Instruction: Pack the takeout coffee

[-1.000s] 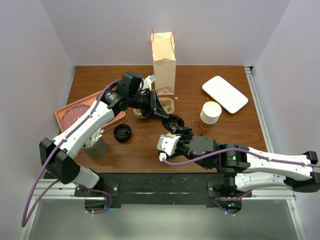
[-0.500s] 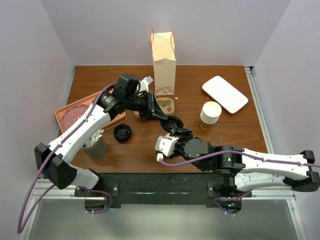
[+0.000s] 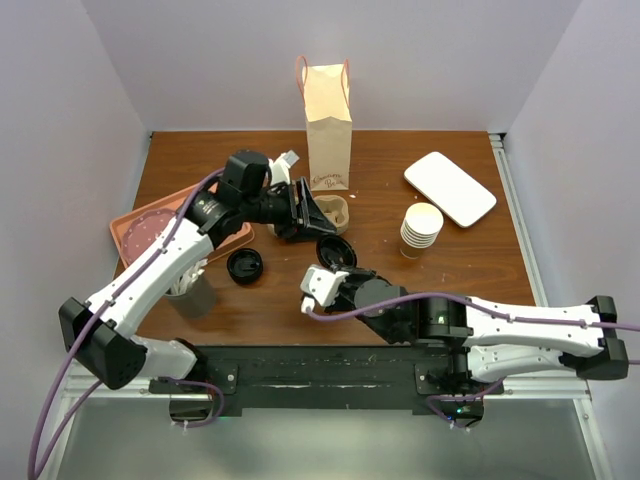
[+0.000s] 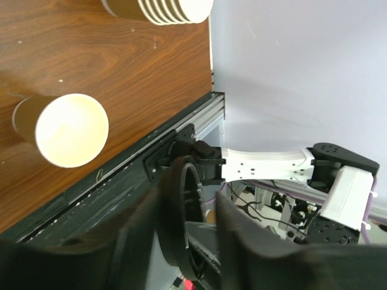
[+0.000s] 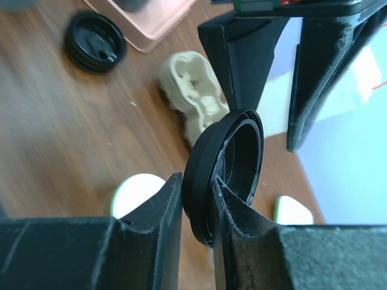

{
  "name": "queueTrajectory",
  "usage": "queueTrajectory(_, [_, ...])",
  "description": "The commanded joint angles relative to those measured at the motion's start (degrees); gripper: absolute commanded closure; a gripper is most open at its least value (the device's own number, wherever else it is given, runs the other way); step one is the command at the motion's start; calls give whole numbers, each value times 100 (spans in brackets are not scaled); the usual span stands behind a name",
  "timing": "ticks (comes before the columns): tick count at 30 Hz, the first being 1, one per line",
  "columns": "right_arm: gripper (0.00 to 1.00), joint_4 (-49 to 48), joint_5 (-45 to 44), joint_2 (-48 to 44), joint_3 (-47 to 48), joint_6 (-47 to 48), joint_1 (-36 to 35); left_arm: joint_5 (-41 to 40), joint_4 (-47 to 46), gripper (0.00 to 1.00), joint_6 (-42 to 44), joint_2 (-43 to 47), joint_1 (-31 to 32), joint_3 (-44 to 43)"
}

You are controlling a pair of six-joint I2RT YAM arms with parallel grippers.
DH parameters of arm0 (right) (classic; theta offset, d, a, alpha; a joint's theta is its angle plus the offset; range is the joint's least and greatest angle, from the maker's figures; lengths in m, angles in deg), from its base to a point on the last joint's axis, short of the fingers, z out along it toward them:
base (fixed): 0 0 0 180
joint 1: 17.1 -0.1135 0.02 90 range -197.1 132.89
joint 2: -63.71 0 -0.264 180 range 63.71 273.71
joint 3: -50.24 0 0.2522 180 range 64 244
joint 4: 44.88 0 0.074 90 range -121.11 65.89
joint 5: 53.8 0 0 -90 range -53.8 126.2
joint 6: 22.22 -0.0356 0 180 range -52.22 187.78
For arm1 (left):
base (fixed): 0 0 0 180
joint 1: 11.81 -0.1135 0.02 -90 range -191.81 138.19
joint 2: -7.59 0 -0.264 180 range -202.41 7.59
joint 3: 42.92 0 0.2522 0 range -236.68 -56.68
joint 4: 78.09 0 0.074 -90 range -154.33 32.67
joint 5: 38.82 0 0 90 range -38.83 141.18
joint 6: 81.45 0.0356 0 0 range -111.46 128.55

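Observation:
No lidded cup shows. My right gripper (image 3: pixel 338 264) (image 5: pixel 196 187) is shut on the rim of a black sip lid (image 3: pixel 335 252) (image 5: pixel 233 151), held on edge above the table. My left gripper (image 3: pixel 318 216) (image 4: pixel 190 199) is open; its fingers (image 5: pixel 245 66) stand on either side of that lid (image 4: pixel 181 229), with a gap on one side. A single lidless cream paper cup (image 4: pixel 60 130) (image 5: pixel 136 190) stands upright on the table below the lid; the right gripper hides it in the top view. The tall paper bag (image 3: pixel 328 125) stands open at the back.
A pulp cup carrier (image 3: pixel 335 212) lies in front of the bag. A stack of lidless cups (image 3: pixel 421 228), a white container (image 3: pixel 450 187), a loose black lid (image 3: pixel 245 265), a pink tray (image 3: pixel 150 225) and a grey cup of utensils (image 3: pixel 190 290) surround the middle.
My right gripper has moved left and towards the near edge with the lid in it. My left gripper has opened and risen a little, its fingertips still close to the lid.

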Motion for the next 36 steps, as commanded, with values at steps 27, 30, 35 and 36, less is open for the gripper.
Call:
queueTrajectory(27, [94, 367, 8260, -581, 233, -5159, 3927, 3730, -11549, 28, -412, 811, -920, 4272])
queueTrajectory(30, [91, 192, 8577, -501, 206, -5247, 3945, 3993, -10885, 27, -62, 819, -736, 4184])
queueTrajectory(35, [90, -2, 8920, -343, 268, -5308, 3963, 4030, -9517, 26, 1138, 1065, -384, 4079])
queueTrajectory(36, [90, 7, 8921, -325, 285, -5308, 3980, 3995, -8944, 26, 1535, 1144, -322, 3956])
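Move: The black lid is already in my right fingers, its middle about 2 cm ahead of that hand and 3 cm left. From my left hand, which has just loosened, it lies 4 cm back, 3 right and 2 lower. The paper cup stands 3 cm back of my right hand, 11 cm below. From my left hand, the cardboard carrier is 10 cm ahead, 4 left and 15 below, and the second lid 2 back, 19 left, 15 below. Keeping its pinch on the lid's rim, my right hand rises about 5 cm while drawing back, pushes forward again, then sinks and draws back, rolling some 80 degrees until its fingers point left. My left hand clears out forward and left, swings back about 17 cm with a short dip, and turns its fingers level to the right, opening wide to face the lid without visibly touching it. ##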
